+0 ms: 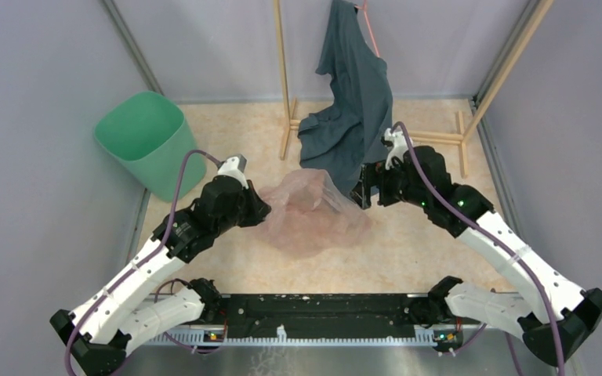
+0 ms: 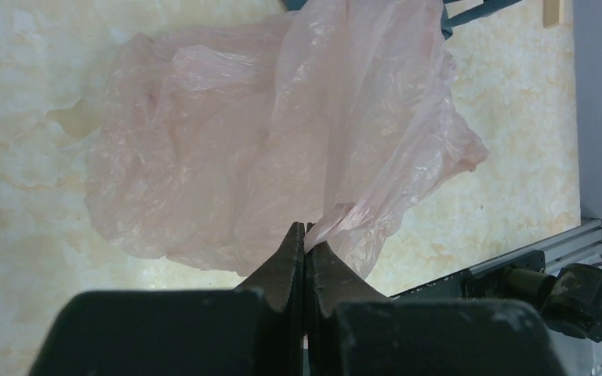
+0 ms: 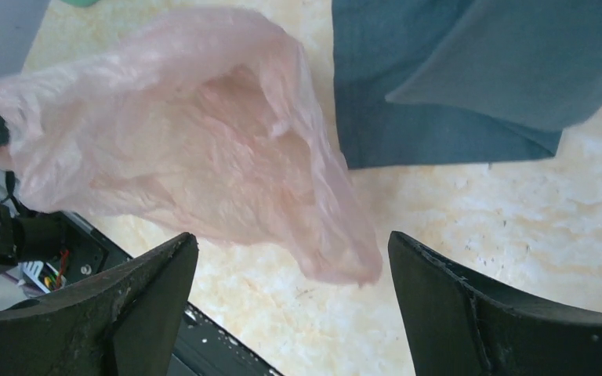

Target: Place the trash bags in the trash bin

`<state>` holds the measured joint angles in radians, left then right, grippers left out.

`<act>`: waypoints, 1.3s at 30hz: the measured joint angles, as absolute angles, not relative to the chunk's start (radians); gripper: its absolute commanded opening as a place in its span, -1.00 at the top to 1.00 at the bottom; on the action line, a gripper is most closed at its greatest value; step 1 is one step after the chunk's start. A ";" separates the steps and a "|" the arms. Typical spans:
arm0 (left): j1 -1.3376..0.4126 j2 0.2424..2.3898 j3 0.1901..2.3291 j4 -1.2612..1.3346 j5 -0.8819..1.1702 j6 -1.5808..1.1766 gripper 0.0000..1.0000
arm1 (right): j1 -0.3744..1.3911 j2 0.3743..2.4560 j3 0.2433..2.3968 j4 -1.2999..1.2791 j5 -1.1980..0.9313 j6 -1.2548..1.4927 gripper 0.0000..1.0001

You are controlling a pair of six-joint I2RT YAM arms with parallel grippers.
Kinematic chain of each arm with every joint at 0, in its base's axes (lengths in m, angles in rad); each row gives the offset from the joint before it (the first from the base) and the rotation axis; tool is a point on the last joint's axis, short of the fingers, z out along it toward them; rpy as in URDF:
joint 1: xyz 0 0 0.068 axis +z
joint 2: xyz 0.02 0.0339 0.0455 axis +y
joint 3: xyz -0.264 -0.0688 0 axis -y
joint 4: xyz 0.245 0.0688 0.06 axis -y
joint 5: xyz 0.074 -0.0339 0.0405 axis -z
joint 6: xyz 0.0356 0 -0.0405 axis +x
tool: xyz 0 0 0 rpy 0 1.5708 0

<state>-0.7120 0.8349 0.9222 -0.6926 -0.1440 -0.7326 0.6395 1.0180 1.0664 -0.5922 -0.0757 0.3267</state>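
Observation:
A pale pink, wrinkly trash bag [image 1: 313, 211] lies spread on the marbled floor between my two arms. My left gripper [image 2: 306, 229] is shut on a fold at the bag's [image 2: 266, 141] near edge. My right gripper [image 3: 291, 243] stands open above the bag's [image 3: 196, 149] other end, whose loose tip lies below its fingers without touching them. The mint-green trash bin [image 1: 143, 139] stands at the far left against the wall, open end up, apart from both grippers.
A dark teal-grey garment [image 1: 353, 102] hangs from a wooden rack [image 1: 286, 78] at the back, its hem reaching the floor beside my right gripper [image 1: 368, 186]. Grey walls close in left and right. A black rail [image 1: 313, 313] runs along the near edge.

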 measured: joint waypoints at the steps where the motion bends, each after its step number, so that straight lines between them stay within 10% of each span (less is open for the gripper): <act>1: -0.712 0.835 0.922 -0.693 -0.147 -0.731 1.00 | 0.639 0.993 1.046 -0.596 -0.071 0.335 -0.82; 12: -0.712 0.836 0.931 -0.707 -0.179 -0.705 1.00 | 0.585 0.987 0.652 -0.430 -0.155 0.478 -0.68; 27: -0.712 0.822 0.931 -0.719 -0.181 -0.716 1.00 | 0.512 1.243 0.369 0.419 -0.243 0.636 -0.31; 34: -0.712 0.804 0.925 -0.728 -0.183 -0.738 1.00 | 0.512 1.336 0.293 0.713 -0.270 0.667 0.85; 39: -0.712 0.786 0.914 -0.754 -0.221 -0.785 1.00 | 0.545 1.248 0.295 0.676 -0.257 0.695 1.00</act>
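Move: The trash bag's loose right end hangs about 16 cm below the open right gripper, some 2 cm ahead and 2 cm to its left. The bag's body lies about 12 cm left and 4 cm ahead, around 17 cm down; the grey cloth on the table is some 20 cm ahead, 2 cm left and 22 cm below. From the closed left gripper, already holding the other side, the loose end is about 26 cm right, 2 cm ahead and 14 cm lower. Lower the right gripper steeply, some 17 cm, to the trash bag's loose right end, easing back a little first and then swinging forward and left onto it. Roll the wrist about 25 degrees, left side up, close the fingers to pinch the film, and start raising it 2–3 cm. Keep the left gripper's pinch nearly still, letting it drift left about 2 cm. ##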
